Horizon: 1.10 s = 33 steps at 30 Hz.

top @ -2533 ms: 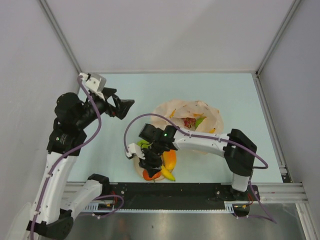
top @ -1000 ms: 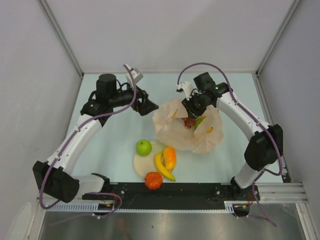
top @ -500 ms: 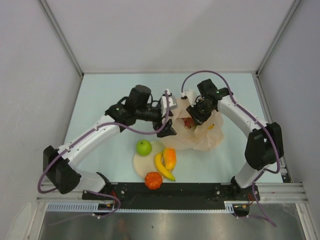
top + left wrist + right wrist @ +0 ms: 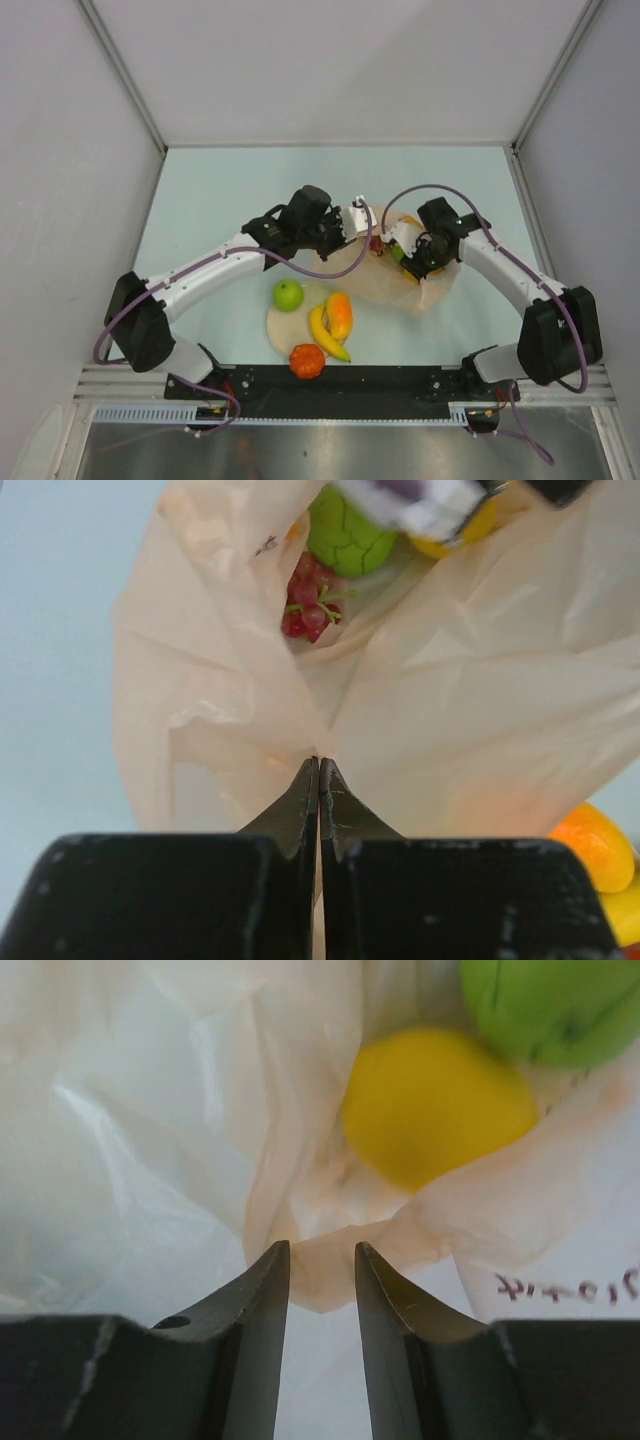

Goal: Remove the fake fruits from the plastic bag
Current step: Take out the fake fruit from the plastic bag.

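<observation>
The plastic bag (image 4: 428,292) lies crumpled right of the plate, its mouth facing the far side. My left gripper (image 4: 366,232) is shut on a fold of the bag (image 4: 250,670) at its left rim, jaws (image 4: 319,765) pressed together. Inside the mouth sit a green veined piece, a grape bunch (image 4: 310,602) and a yellow lemon (image 4: 435,1105). My right gripper (image 4: 320,1250) is open just short of the lemon, with a bag fold lying between its tips; from above it (image 4: 408,258) is at the mouth's right side. The green veined piece shows beyond the lemon.
A round beige plate (image 4: 283,325) near the front edge carries a green apple (image 4: 288,294), a banana (image 4: 327,336) and a mango (image 4: 340,314). A red-orange tomato-like piece (image 4: 307,361) rests at its front rim. Grey walls stand on three sides.
My left arm swung right across the table to the bag and its jaws closed on the film. The right gripper moved toward the bag mouth. The bag bunched up rightward.
</observation>
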Motion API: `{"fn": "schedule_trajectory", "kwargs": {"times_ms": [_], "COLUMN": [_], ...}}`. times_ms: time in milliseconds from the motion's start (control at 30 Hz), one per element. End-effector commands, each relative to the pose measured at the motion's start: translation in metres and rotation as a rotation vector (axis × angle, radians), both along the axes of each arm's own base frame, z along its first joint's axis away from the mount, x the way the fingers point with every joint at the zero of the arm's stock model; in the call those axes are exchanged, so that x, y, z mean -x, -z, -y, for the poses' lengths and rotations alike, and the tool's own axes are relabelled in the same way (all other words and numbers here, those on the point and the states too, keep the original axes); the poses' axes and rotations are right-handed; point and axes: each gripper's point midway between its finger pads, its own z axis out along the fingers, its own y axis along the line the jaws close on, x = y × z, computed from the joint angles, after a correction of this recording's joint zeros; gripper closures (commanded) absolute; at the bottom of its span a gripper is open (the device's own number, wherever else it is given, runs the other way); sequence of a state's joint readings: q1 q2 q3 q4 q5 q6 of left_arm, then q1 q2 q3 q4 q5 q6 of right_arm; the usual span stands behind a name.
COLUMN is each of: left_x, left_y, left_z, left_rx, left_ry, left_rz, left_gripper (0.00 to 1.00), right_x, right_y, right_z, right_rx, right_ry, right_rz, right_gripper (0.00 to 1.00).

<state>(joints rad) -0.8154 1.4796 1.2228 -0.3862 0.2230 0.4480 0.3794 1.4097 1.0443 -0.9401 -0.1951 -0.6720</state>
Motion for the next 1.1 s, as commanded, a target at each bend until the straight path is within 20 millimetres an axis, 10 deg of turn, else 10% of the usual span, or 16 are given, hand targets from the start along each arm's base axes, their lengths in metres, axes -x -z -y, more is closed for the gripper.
{"fn": "schedule_trajectory", "kwargs": {"times_ms": [0,233,433,1067], "left_x": [-0.014,0.002,0.000,-0.014], "left_y": [-0.017,-0.037,-0.060,-0.061], "left_z": [0.005,0.023,0.030,0.008], "left_rx": [0.048,0.184,0.243,0.244], "left_ry": [-0.057,-0.052,-0.060,-0.102], "left_rz": [0.026,-0.089,-0.137,-0.145], "left_gripper": [1.00,1.00,1.00,1.00], "right_x": [0.012,0.006,-0.009,-0.123], "right_y": [-0.002,-0.059,-0.055,-0.005], "right_z": [0.046,-0.007,-0.051,-0.033], "right_rx": [0.133,-0.066,-0.110,0.016], "right_ry": [-0.072,-0.237,-0.356,-0.208], "right_rz": [0.067,0.272,0.325,0.371], "right_gripper": [0.64,0.53,0.53,0.29]}}
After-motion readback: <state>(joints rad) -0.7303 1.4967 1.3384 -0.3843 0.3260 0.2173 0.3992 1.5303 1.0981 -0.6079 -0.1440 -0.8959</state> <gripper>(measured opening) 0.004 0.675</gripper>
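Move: Some 9 cm ahead of the right hand, 4 cm to its left and 6 cm lower, the round green fruit lies inside the bag. The yellow fruit is nearer, about 3 cm ahead, 1 cm left and 6 cm down; the grapes sit 6 cm left of the green fruit and 1 cm farther out. From the left hand the green fruit is roughly 7 cm ahead, 18 cm right and 14 cm below. Swinging out to the right first, the right hand rises about 5 cm while crossing back left, then dips and reaches forward some 10 cm into the bag over the green fruit, fingertips tilting forward about 20 degrees and jaws opening wider around it without closing. The left hand, shut on the bag's left side, edges right, lifts roughly 4 cm, then eases back left and slightly forward. ##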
